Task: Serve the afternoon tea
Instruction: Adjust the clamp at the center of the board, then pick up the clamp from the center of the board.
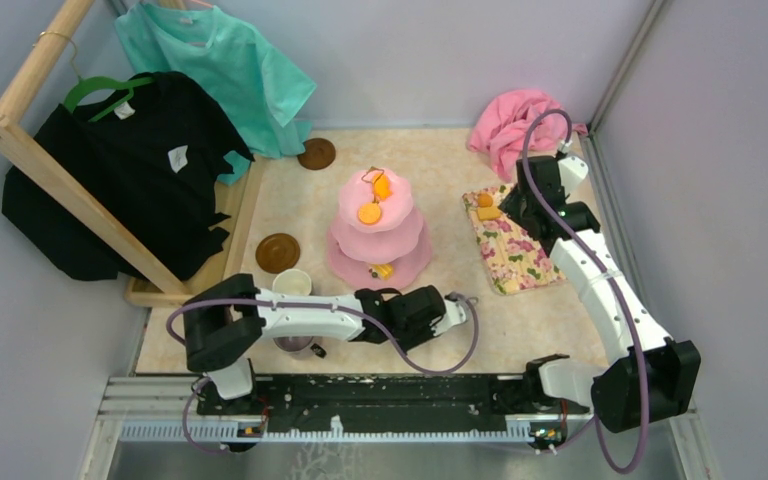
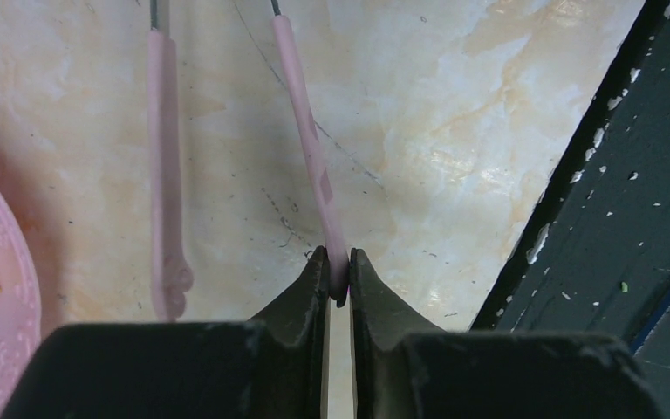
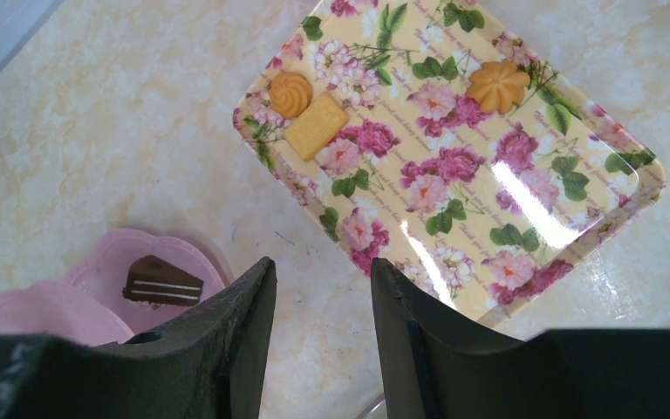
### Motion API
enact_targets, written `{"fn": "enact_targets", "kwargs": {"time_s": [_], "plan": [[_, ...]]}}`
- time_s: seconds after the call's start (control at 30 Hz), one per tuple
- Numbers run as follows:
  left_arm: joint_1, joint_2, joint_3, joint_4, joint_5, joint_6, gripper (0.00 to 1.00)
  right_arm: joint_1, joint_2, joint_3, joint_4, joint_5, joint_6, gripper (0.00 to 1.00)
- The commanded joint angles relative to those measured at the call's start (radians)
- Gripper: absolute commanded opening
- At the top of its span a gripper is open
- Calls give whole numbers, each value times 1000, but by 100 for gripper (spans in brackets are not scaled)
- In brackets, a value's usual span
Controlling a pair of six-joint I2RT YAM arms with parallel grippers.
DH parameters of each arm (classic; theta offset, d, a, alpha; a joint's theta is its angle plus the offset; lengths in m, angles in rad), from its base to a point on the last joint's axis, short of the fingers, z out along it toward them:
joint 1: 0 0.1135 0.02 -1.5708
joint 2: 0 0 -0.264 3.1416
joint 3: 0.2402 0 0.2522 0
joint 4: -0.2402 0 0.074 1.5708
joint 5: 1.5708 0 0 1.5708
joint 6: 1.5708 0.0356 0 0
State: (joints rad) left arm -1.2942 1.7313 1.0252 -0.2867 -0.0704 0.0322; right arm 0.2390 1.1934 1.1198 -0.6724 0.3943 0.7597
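The pink three-tier cake stand point(image 1: 378, 225) stands mid-table with orange snacks point(image 1: 369, 213) on its tiers and a yellow one point(image 1: 383, 270) on the lowest. My left gripper point(image 2: 338, 262) lies low in front of it, shut on the end of a thin pink utensil point(image 2: 310, 140); a second pink utensil point(image 2: 164, 175) lies beside it. My right gripper point(image 3: 318, 266) hovers open and empty over the edge of the floral tray point(image 3: 523, 201), which holds three cookies point(image 3: 316, 127). A brown cake slice point(image 3: 162, 281) sits on a pink tier. A white mug point(image 1: 292, 283) and a brown saucer point(image 1: 278, 252) are at the left.
A second brown saucer point(image 1: 317, 153) lies at the back. A pink cloth point(image 1: 515, 120) is heaped in the far right corner. A wooden rack point(image 1: 70, 190) with a black and a teal shirt fills the left side. The dark base rail point(image 2: 628, 218) runs close to my left gripper.
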Motion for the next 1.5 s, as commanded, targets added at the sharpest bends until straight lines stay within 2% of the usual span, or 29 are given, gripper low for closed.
{"fn": "enact_targets", "kwargs": {"time_s": [0.0,0.17,0.33,0.57,0.83,0.9,0.97,1.07,1.27,1.47], "plan": [[-3,-36,36,-32,-62,81,0,-11,-25,12,51,-1,-8,44],[-3,-64,1,-24,-137,198,0,-11,-18,30,51,15,-35,44],[-3,-91,-36,-14,-153,288,0,-11,-2,55,47,35,-77,44],[-3,-132,-73,-19,-78,397,1,-11,6,58,53,27,-146,44],[-3,-94,-36,-83,-14,483,3,-11,-2,48,63,16,-171,44],[-1,-78,-19,-100,-15,484,8,-11,-2,45,65,10,-174,44],[2,-66,-6,-105,-32,466,18,-10,-1,40,65,8,-176,44],[8,-51,6,-115,-34,439,22,-11,-2,37,68,7,-179,44],[9,-56,0,-96,-52,424,44,-10,0,35,73,0,-182,45],[9,-78,11,-79,-107,412,55,-11,-8,38,74,3,-201,45]]}}
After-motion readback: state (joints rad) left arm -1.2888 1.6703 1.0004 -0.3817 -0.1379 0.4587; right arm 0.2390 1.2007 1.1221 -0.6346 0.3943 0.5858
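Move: Between the left fingers, the tail of the clamp's near handle is already pinched; the clamp's middle lies about 6 cm to the right and 4 cm ahead, nearly level in height. The cake stand rises some 14 cm ahead and 10 cm to the left, the flowered tray about 15 cm ahead and 13 cm to the right, and the grey mug roughly 24 cm to the left, about level. From the right hand, the clamp is some 19 cm back, 12 cm left and 20 cm below. Swinging the clamp straight by its handle, the left hand carries it about 3 cm left and 2 cm forward towards the cake stand, first rising some 2 cm, then sinking about 1 cm. The wrist turns roughly 20 degrees clockwise and tips the fingers forward a little; then, almost in place, the fingers open to about half and let go of the handle. ##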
